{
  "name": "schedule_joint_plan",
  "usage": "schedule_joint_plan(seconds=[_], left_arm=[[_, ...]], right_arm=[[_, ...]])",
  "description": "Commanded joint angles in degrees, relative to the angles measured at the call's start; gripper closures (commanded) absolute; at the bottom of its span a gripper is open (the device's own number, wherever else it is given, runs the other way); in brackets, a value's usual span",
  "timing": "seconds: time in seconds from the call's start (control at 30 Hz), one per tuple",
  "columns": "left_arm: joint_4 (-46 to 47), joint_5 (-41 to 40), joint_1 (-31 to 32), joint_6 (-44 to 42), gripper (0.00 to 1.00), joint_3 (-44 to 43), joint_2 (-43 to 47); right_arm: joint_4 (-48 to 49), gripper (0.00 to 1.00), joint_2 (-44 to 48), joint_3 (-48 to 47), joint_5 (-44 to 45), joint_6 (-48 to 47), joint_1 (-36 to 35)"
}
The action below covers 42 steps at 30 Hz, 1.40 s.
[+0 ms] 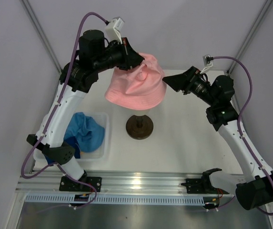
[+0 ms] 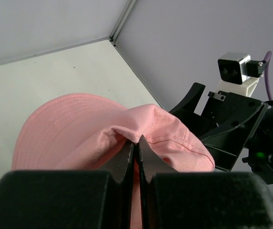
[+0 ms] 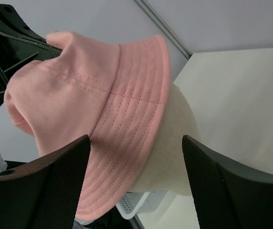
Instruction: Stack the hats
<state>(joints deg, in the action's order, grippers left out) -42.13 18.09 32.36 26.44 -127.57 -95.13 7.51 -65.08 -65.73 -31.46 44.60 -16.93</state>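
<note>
A pink hat (image 1: 136, 88) sits draped over the beige head form (image 3: 174, 143), high above the table. My left gripper (image 1: 134, 59) is shut on a fold of the hat's crown at its far side; the left wrist view shows the pink hat (image 2: 79, 129) pinched between the closed fingertips (image 2: 129, 150). On the hat's right, my right gripper (image 1: 170, 85) stands open. Its two fingers straddle the brim of the pink hat (image 3: 122, 119) and the form without touching. A light blue hat (image 1: 85, 130) lies crumpled in the tray.
The form's dark round base (image 1: 139, 127) stands mid-table. A clear plastic tray (image 1: 104, 143) sits at the near left beside the left arm's base. White walls close in the back and sides.
</note>
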Motion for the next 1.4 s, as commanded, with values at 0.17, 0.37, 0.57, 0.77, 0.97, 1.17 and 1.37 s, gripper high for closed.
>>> schedule_joint_plan(seconds=[0.17,0.37,0.57,0.77,0.97,1.17,1.37], left_arm=[[2.84,-0.68,0.69,-0.51,0.94,1.27,2.93],[3.63,-1.74,1.04,-0.42,0.94,2.58,3.37],[5.83,-2.00,1.39,-0.24,0.94,5.93,4.43],[5.92,-2.18,1.83,-0.42,0.94,7.50,4.95],[7.15,-2.35,1.92,-0.42,0.93,9.70,6.27],[5.13,-6.55,2.01,-1.82,0.58,9.97,8.12],[7.75,-16.58,1.83,-0.43,0.04,18.40,18.81]], right_arm=[[0.84,0.23,2.24,2.27,1.06,4.52,-1.70],[3.04,0.31,2.68,3.86,-1.05,10.76,-2.23],[9.62,0.35,6.53,9.30,0.43,17.27,-2.32],[14.02,0.55,8.21,10.98,1.75,19.03,-2.23],[16.13,0.87,8.21,11.51,2.28,19.91,-2.58],[13.51,1.00,8.56,12.21,4.48,16.76,-2.58],[12.44,1.00,9.62,16.77,5.97,12.97,-2.58]])
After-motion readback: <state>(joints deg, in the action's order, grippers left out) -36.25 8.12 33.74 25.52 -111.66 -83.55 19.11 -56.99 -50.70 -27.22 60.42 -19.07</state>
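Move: My left hand still pinches the pink hat's crown, with the mannequin head's middle roughly 12 cm below it and 3 cm back, straight in line sideways; the brim's right edge is some 7 cm right, 5 cm back and 7 cm below. From my open right hand that brim edge lies about 4 cm back and 1 cm left, roughly level; the head's middle is about 8 cm left, 1 cm back and 6 cm lower. I bring my right hand back about 4 cm to the brim's right edge, dipping and rising again as I roll it some 15 degrees, left side up. Its fingers shut on the edge, then draw down about 2 cm. Meanwhile my left hand eases the crown down a centimetre onto the head, opens wide to release it, and slips about 3 cm to the left. ##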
